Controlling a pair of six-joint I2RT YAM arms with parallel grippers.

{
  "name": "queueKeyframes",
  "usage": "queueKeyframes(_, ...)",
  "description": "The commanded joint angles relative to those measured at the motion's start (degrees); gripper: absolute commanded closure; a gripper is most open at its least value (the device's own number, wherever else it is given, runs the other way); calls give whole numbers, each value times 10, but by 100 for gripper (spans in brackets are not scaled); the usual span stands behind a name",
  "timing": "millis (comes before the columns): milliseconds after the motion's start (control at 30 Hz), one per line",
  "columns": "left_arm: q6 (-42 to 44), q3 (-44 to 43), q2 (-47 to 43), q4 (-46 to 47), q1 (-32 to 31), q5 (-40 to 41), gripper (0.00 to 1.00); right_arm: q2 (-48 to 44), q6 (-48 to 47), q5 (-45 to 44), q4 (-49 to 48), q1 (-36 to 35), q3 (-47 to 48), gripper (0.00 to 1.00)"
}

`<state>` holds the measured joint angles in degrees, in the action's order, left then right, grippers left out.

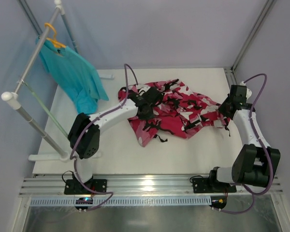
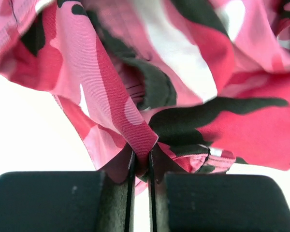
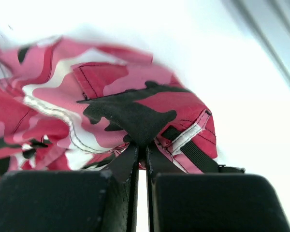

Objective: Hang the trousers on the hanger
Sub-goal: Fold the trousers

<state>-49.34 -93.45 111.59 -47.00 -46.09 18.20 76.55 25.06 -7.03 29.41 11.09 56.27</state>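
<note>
The pink and red camouflage trousers [image 1: 176, 108] lie crumpled on the white table, back of centre. My left gripper [image 1: 146, 104] is at their left side, shut on a pinched fold of pink cloth [image 2: 135, 130] right at the fingertips [image 2: 141, 159]. At the trousers' right end, my right gripper [image 1: 226, 109] is shut on a black-patched corner [image 3: 135, 113] beside a black strap [image 3: 195, 154]; the fold sits between its tips [image 3: 142, 147]. The pale mint-green hanger [image 1: 46, 110] is at the far left by the rack, apart from both grippers.
A white tube rack [image 1: 26, 72] stands along the left side, its base bar [image 1: 48, 157] resting on the table. A teal garment [image 1: 75, 77] hangs from it on an orange hanger [image 1: 52, 36]. A metal rail [image 1: 150, 186] runs along the near edge.
</note>
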Motion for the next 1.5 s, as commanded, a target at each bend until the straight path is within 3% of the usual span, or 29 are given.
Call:
queueKeyframes(0,50,46,-72,1,10,-18,100,8,-19,-44,23,18,77,96)
queueKeyframes(333,86,172,-176,38,72,-105,100,134,-53,-22,49,38,221,96)
queueKeyframes(567,97,230,-177,56,79,-137,100,256,-48,-4,70,42,344,96)
queueKeyframes(633,93,237,-181,60,79,-148,93,289,-52,8,87,42,393,96)
queueKeyframes(667,91,240,-185,60,78,-149,82,295,-54,28,103,41,411,94)
queueKeyframes(733,86,229,-191,60,79,-148,69,294,-53,57,113,41,415,80)
queueKeyframes(767,86,221,-194,55,78,-147,59,288,-38,63,122,41,409,74)
queueKeyframes(800,88,210,-197,53,78,-146,54,280,-31,63,125,41,401,60)
queueKeyframes(933,118,115,-187,49,78,-147,36,195,2,63,129,40,334,41)
queueKeyframes(1000,140,76,-162,44,79,-141,30,164,13,102,102,41,272,40)
queueKeyframes(1167,182,-70,-70,6,88,-108,28,85,53,184,30,36,113,40)
queueKeyframes(1467,278,-113,39,44,115,-146,27,52,28,212,-52,-48,-15,39)
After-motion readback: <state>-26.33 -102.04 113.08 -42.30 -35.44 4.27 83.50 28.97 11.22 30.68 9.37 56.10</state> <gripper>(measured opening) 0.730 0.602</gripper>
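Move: Both hands already grip the trousers. The left hand takes its piece to table about 5 cm back, 8 cm to its left and 9 cm down; the near leg end lies some 13 cm straight back. The right hand takes its edge to bare table about 12 cm ahead, 5 cm to its right and 11 cm down, with the table's far right corner some 21 cm ahead and 4 cm right. Pulling apart with the trousers gripped, the left hand goes left, back and slightly down while the right sweeps forward and somewhat right, about 12 cm. Both open. The emptied left hand rises, swings forward and right over the trousers, then sinks; the right comes back and left, sinking low above their near right edge, fingers still open. ##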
